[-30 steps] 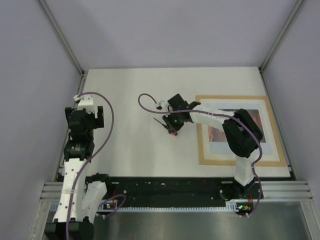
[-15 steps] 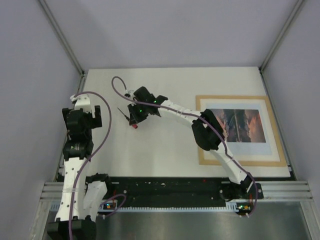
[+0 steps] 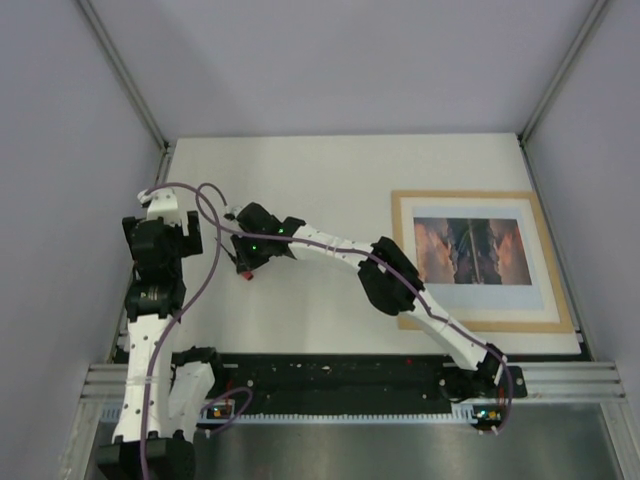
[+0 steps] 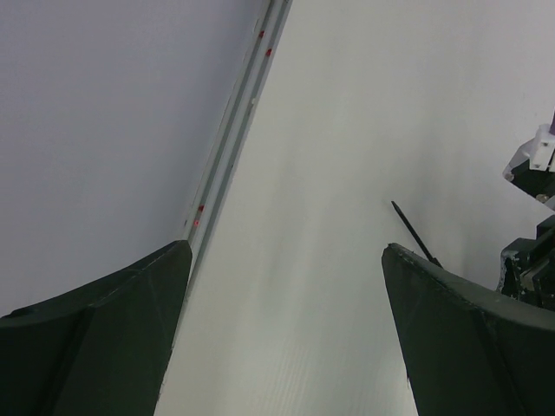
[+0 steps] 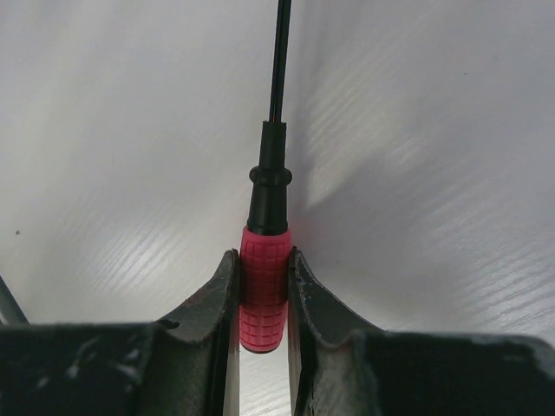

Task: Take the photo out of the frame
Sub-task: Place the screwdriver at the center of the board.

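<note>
The light-wood frame (image 3: 480, 325) lies flat at the table's right side, with the photo (image 3: 470, 250) of an orange-and-blue mountain scene showing inside its white mat. My right gripper (image 3: 243, 266) (image 5: 263, 260) is far to the left of the frame, stretched low over the table. It is shut on the red handle of a screwdriver (image 5: 270, 191), whose black shaft points away over the bare table. My left gripper (image 3: 165, 215) (image 4: 286, 251) stands open and empty near the table's left edge. In its wrist view the screwdriver shaft (image 4: 412, 232) shows just to the right.
The table's left edge rail (image 4: 230, 143) runs close beside the left gripper. The right arm's purple cable (image 3: 215, 215) loops between the two grippers. Grey walls enclose the table at the left, back and right.
My right arm has swung left across the table with the screwdriver, away from the frame, leaving the whole photo uncovered. The left arm has hardly moved.
</note>
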{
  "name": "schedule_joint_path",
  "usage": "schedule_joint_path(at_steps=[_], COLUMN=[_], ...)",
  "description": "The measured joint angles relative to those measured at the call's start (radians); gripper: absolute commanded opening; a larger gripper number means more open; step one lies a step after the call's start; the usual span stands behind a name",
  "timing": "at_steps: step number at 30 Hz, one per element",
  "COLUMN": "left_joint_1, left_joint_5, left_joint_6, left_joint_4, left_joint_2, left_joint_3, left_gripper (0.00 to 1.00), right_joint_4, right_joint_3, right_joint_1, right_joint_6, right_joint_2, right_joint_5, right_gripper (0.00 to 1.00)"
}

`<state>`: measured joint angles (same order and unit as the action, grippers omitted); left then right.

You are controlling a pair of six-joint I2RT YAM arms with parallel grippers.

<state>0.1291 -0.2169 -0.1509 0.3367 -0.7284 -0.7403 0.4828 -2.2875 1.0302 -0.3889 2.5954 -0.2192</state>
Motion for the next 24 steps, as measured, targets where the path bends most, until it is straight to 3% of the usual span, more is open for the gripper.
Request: schedule_joint_path(at_steps=[2, 7, 14, 24], left_joint_1=[0.002, 0.003, 0.008, 0.008], left_joint_5=[0.002, 0.011, 0.018, 0.019], left_joint_6=[0.0, 0.0, 0.001, 0.0], left_joint_4=[0.0, 0.001, 0.001, 0.001], left_joint_2=[0.0, 0.007, 0.008, 0.013], left_joint_3=[0.0, 0.0, 0.0, 0.0], left_gripper=[0.98, 0.98, 0.98, 0.98], right_joint_4=[0.001, 0.005, -0.008, -0.003], right_joint_3=[0.0, -0.003, -0.004, -0.003], right_joint_1=[-0.004, -0.006, -0.006, -0.005], right_joint_6=[0.0, 0.004, 0.023, 0.068], right_joint_2=[0.0, 0.0, 0.0, -0.02], right_joint_5=[0.01, 0.02, 0.019, 0.046], right_gripper=[0.04, 0.31, 0.5, 0.94])
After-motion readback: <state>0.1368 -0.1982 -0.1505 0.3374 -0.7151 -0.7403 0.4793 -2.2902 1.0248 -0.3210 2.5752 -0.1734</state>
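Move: Between the right fingers, the red handle of the screwdriver is already held down at board level. Its shaft runs forward and left, so the screwdriver's middle lies about 3 cm ahead and 2 cm left of that hand, 1 cm below. The picture frame's middle is some 58 cm to the hand's right and 2 cm ahead, also 1 cm below. From the left hand, the screwdriver is roughly 12 cm right, 3 cm ahead and 21 cm down. Easing about 1 cm forward low over the board with its grip still shut, the right hand then spreads its fingers from nearly closed to most of the way open, letting go of the red handle. As they part, it starts to lift away, rising about 1 cm and tipping the fingertips up some 5 degrees. ##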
